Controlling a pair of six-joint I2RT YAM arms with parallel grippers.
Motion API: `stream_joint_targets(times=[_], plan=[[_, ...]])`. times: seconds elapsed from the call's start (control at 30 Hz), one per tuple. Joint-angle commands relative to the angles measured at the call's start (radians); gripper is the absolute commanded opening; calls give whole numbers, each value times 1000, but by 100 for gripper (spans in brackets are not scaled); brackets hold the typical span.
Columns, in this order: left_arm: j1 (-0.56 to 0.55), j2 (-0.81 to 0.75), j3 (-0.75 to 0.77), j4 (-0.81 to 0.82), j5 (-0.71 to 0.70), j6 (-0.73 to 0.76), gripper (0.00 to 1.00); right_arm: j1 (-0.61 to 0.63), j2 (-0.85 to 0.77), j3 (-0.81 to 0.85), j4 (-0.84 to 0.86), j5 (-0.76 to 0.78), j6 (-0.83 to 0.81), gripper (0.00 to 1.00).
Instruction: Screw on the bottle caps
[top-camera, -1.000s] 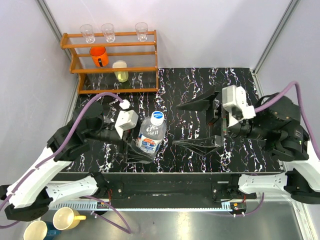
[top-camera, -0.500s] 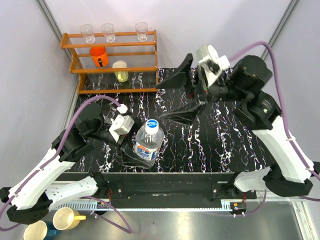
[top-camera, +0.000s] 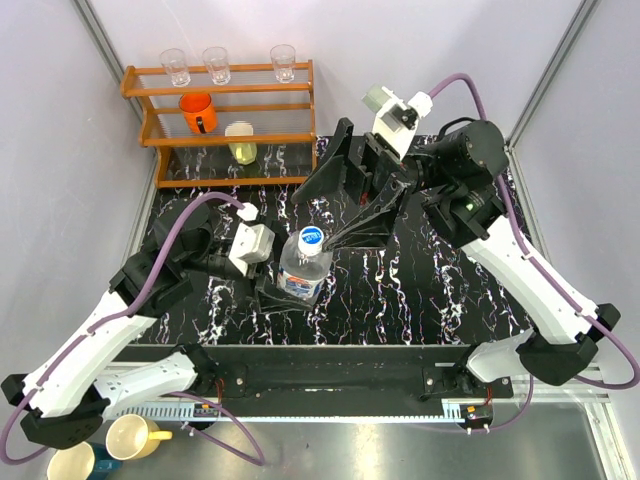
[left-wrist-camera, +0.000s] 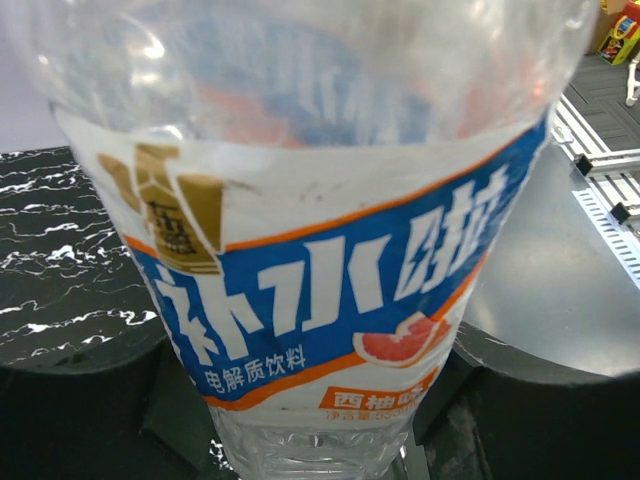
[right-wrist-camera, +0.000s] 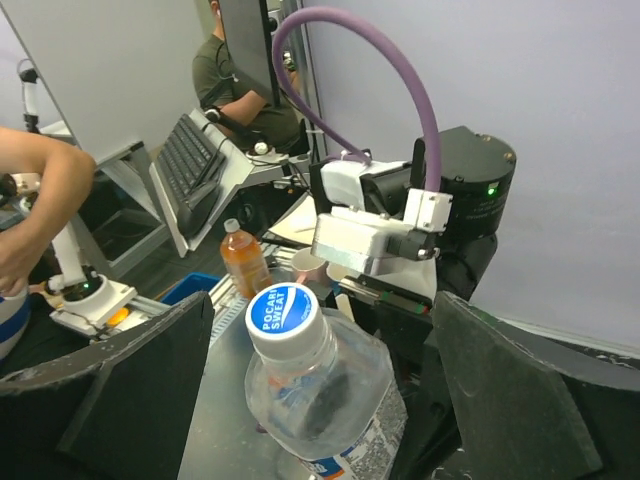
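Note:
One clear bottle (top-camera: 300, 275) with a blue and white label is held in the air above the table's front middle. My left gripper (top-camera: 282, 292) is shut on its lower body; the bottle (left-wrist-camera: 310, 230) fills the left wrist view with a dark finger (left-wrist-camera: 545, 415) pressed to each side. A white cap with a blue top (top-camera: 311, 238) sits on its neck. My right gripper (top-camera: 316, 218) reaches in from the back, open wide. In the right wrist view the cap (right-wrist-camera: 285, 315) lies between the spread fingers (right-wrist-camera: 130, 390), touching neither, with the right gripper (right-wrist-camera: 320, 305) level with it.
A wooden rack (top-camera: 225, 125) at the back left holds three clear glasses (top-camera: 216, 64), an orange cup (top-camera: 198, 112) and a yellow cup (top-camera: 241, 142). Two mugs (top-camera: 134, 436) sit below the table's front edge at left. The black marble tabletop (top-camera: 440, 290) stretches right.
My right arm swung a little and brought its open fingers closer to the cap. The left gripper kept its hold, shifting the bottle slightly.

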Motion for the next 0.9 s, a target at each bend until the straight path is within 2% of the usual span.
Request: stream_joint_targets(times=[0.0, 0.57, 0.77, 0.87], plan=[[17, 0, 12, 116, -22, -17, 39, -4, -24, -36, 145, -52, 105, 98], [37, -19, -68, 250, -103, -200, 36, 2, -15, -56, 201, -12, 105, 84], [40, -25, -79, 270, -170, -217, 36, 27, -17, -24, 1, 25, -31, 78], [41, -30, -85, 274, -180, -218, 36, 33, -17, -18, -45, 40, -68, 75]])
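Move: The capped bottle stands in the left fingers. Its cap is about 3 cm back from the right hand, 1 cm to its left and roughly level with it; the bottle's label is some 11 cm below that hand, about 3 cm back and 2 cm left. From the left hand, the cap is about 14 cm up, 1 cm ahead and 2 cm right, and the open gap between the right fingers is some 4 cm ahead, 3 cm right and 14 cm up. The capped bottle, still gripped at its body by the left hand, is carried about 3 cm forward, its top tipping slightly forward as the left wrist turns some 10 degrees, mostly counter-clockwise, bringing the cap between the right fingers. The right hand nearly holds its place, sinks about 1 cm and closes partway around the cap, still well open. ##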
